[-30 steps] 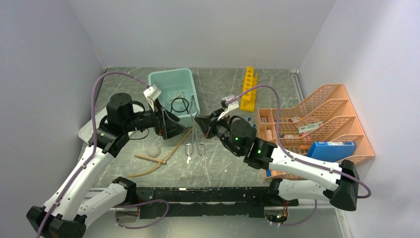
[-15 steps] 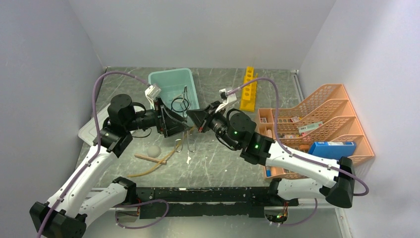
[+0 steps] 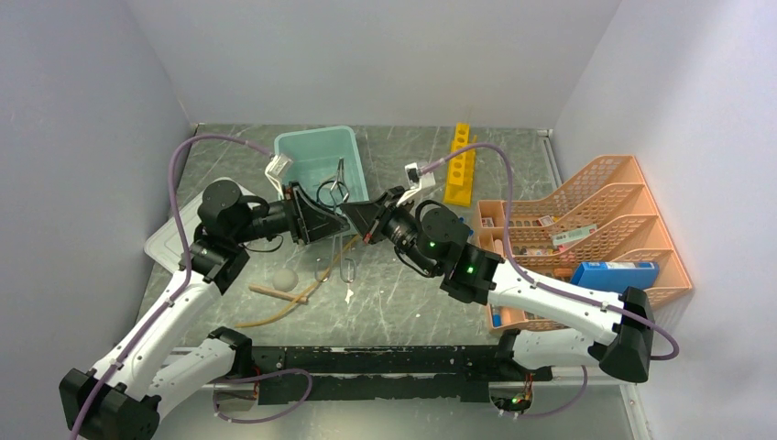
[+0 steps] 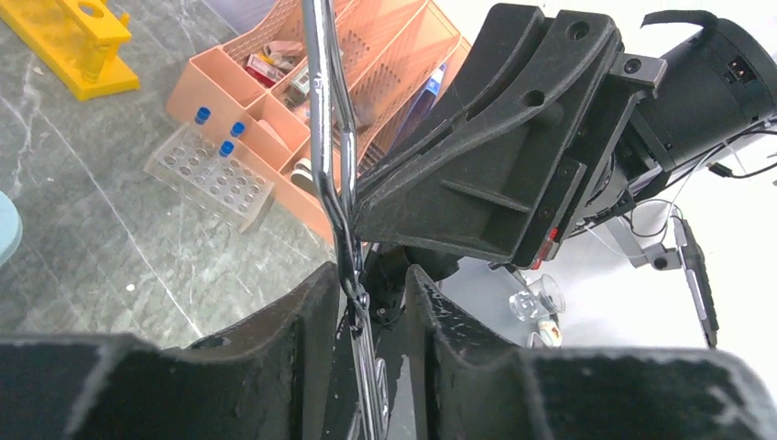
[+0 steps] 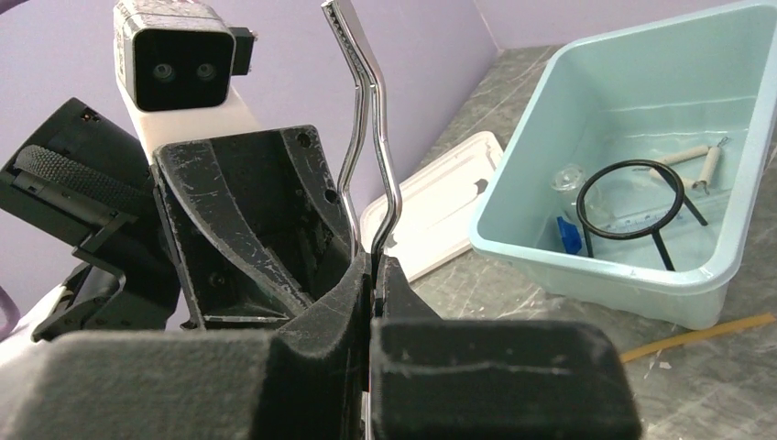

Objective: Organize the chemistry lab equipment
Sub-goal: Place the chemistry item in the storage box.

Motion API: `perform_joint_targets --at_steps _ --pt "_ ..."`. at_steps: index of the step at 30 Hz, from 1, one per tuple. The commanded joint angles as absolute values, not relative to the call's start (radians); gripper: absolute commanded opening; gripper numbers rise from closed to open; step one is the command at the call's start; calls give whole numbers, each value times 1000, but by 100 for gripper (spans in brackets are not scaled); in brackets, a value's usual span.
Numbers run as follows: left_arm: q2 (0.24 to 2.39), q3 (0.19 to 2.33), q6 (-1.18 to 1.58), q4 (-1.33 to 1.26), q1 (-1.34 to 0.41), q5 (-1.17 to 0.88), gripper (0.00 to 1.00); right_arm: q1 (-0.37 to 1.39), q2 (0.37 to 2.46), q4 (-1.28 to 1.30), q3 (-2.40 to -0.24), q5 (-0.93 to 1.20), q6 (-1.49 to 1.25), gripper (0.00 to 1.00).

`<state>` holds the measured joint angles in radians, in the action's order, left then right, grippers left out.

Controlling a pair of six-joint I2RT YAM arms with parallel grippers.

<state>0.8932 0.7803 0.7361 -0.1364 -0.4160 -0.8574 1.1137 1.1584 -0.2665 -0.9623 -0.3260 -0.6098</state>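
Observation:
A silver wire clip (image 3: 341, 174) hangs upright in the air in front of the teal tub (image 3: 293, 147). My right gripper (image 3: 355, 221) is shut on its middle, and its bent legs rise above the pads (image 5: 366, 119). My left gripper (image 3: 341, 223) faces it tip to tip. The left jaws stand part open around the clip (image 4: 322, 137), which lies against one finger (image 4: 316, 302) with a gap to the other. A black wire ring stand (image 5: 632, 197) lies inside the tub. The yellow test-tube rack (image 3: 461, 163) stands at the back. A tan hose (image 3: 293, 298) and a wooden stick (image 3: 275, 292) lie at front left.
The orange mesh organiser (image 3: 586, 229) with a blue box (image 3: 612, 275) fills the right side. A clear tube tray (image 4: 211, 174) with blue-capped tubes (image 4: 202, 115) sits beside it. The grey-white lid (image 3: 169, 234) lies at left, and a white ball (image 3: 285, 278) is near the stick.
My right gripper raised the clip a little higher and carried it left to the left gripper. The left jaws have narrowed around it.

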Motion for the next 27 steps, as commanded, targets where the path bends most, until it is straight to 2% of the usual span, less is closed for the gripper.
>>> perform_joint_targets --at_steps 1,4,5,11,14,16,18,22,27 --pt "893 770 763 -205 -420 -864 31 1110 1148 -328 -979 -342 -642 0" --pt "902 774 757 -195 -420 -864 7 1110 1145 -328 -974 -339 -644 0" --pt "903 775 755 -192 -420 -863 5 1109 1143 -328 -971 -339 -644 0" --pt "918 813 719 -134 -420 -834 5 1110 1132 -293 -972 -347 -640 2" --pt "932 867 661 -36 -420 -783 5 1109 1109 -277 -965 -371 -620 31" --pt "950 909 620 48 -419 -733 5 1109 1091 -254 -965 -389 -592 43" --pt "978 967 570 141 -419 -675 5 1108 1071 -219 -963 -418 -579 48" --pt "1039 1093 504 280 -419 -519 5 1109 1011 -184 -920 -463 -567 54" --pt "1130 1273 419 426 -418 -317 5 1106 927 -125 -865 -518 -564 56"
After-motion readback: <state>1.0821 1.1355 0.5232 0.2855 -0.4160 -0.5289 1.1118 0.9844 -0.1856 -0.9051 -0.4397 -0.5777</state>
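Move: The metal tongs already lie between the left gripper's half-open fingers, at its hand point; the right gripper still holds them shut, also right at its own hand point. From the left hand, the teal storage box's middle is about 20 cm ahead, 8 cm to the left and 18 cm below. The rubber tube on the table lies about 3 cm back, 9 cm left and 25 cm down. Close the left gripper on the metal tongs while the right keeps its grip, and hold both arms nearly still. Then open the right fingers about halfway and draw that hand some 5 cm to the right and slightly up, clear of the tongs. As it leaves, carry the tongs forward about 8 cm with the left towards the storage box, swinging the wrist some 20 degrees, mostly counter-clockwise. ##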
